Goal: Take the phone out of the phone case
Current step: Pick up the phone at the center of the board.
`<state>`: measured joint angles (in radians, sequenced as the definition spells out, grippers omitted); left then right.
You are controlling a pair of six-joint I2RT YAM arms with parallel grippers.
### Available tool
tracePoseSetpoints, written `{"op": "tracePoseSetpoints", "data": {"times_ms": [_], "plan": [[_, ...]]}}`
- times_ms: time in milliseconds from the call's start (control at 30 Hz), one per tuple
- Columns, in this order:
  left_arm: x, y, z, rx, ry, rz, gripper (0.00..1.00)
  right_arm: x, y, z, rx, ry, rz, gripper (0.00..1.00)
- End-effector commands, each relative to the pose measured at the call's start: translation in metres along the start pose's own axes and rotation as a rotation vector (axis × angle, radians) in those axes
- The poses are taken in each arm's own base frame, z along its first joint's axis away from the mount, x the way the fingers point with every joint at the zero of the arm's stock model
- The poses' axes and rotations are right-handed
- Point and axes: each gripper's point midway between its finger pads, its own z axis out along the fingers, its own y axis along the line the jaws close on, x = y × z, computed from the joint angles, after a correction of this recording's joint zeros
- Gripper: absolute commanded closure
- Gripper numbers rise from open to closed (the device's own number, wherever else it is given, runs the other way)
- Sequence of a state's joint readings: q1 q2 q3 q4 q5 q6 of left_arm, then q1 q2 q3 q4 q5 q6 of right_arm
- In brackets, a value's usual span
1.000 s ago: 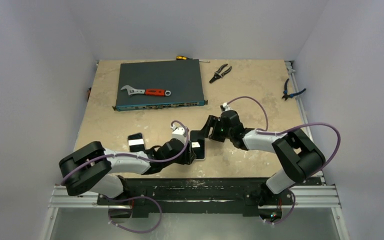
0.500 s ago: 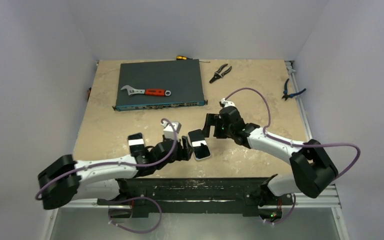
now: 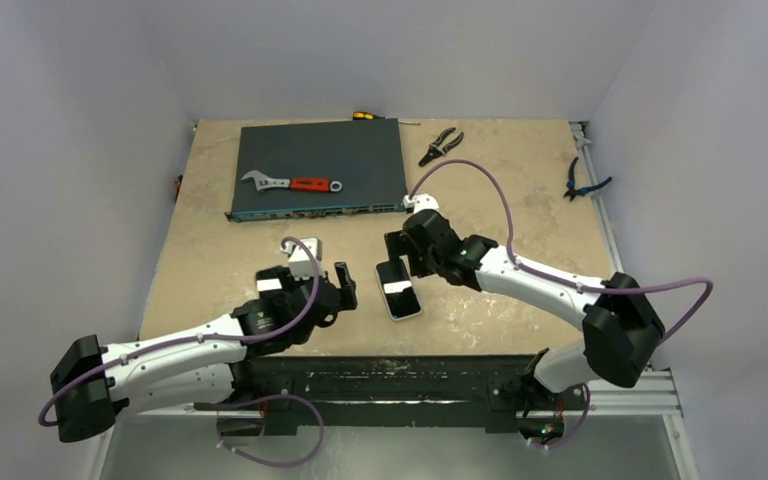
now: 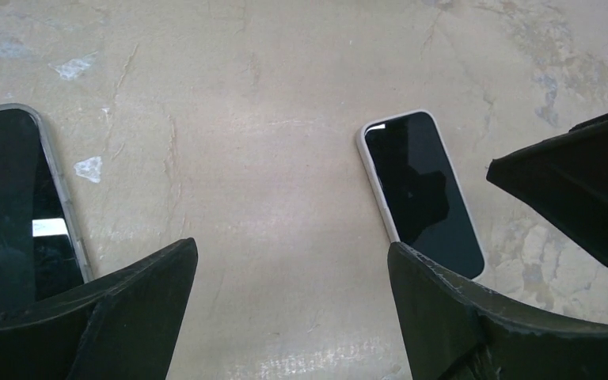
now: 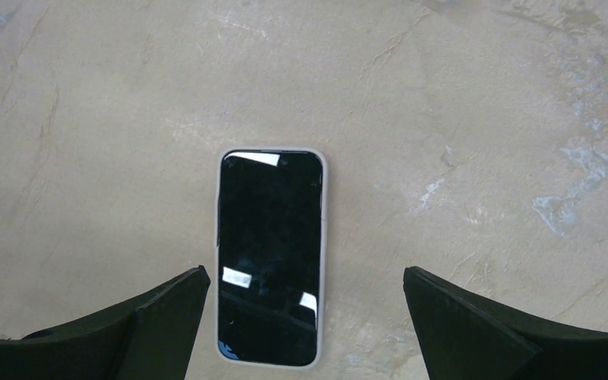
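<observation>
The phone [image 3: 398,288] lies flat on the table, black screen up, with the white rim of the phone case [image 5: 324,237] still around it. In the right wrist view the phone [image 5: 269,253] sits just below my right gripper [image 5: 307,273], which is open and touches nothing. My right gripper [image 3: 400,250] hovers at the phone's far end. My left gripper [image 3: 343,290] is open to the left of the phone, with bare table between its fingers [image 4: 134,309]. From the left wrist the phone [image 4: 422,190] shows to the right of my left gripper [image 4: 291,253].
A second dark phone with a clear rim [image 4: 16,214] lies left of my left gripper, partly under the arm [image 3: 272,282]. At the back stands a network switch [image 3: 360,160] with a red-handled wrench [image 3: 295,184]. Pliers [image 3: 441,146], blue-handled pliers [image 3: 582,180] and a screwdriver [image 3: 365,116] lie nearby.
Both grippers have opened and drawn back from the phone, the left one to the left and the right one upward. The phone now rests flat on the table.
</observation>
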<state>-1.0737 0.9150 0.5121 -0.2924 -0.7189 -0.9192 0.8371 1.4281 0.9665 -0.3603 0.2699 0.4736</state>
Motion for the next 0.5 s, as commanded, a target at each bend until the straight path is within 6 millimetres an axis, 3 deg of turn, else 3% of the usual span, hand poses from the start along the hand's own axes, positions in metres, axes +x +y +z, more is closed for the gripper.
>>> {"op": "tracePoseSetpoints", "data": {"times_ms": [0,200,467], "plan": [[-0.016,0.006,-0.006,-0.049,-0.031,-0.028,0.09,0.001,0.023,0.001,-0.056,0.029,-0.132,0.01],[-0.019,0.015,-0.012,-0.071,-0.036,-0.017,0.08,0.022,0.028,0.022,-0.04,0.115,-0.213,0.01],[-0.018,0.021,-0.017,-0.042,-0.049,-0.032,0.05,0.034,0.033,0.043,-0.033,0.171,-0.245,0.01]]}}
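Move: The phone at the center of the board lies some 7 cm below the right hand, about 3 cm to its left and 2 cm back. The other phone lies about 34 cm left and 4 cm back of this hand. The dark switch box's middle is roughly 33 cm ahead and 23 cm left. From the left hand, the center phone is about 16 cm right, 3 cm ahead and 8 cm below. Still wide open, the right hand sinks about 6 cm over the center phone, shifting left; the left backs away left. ##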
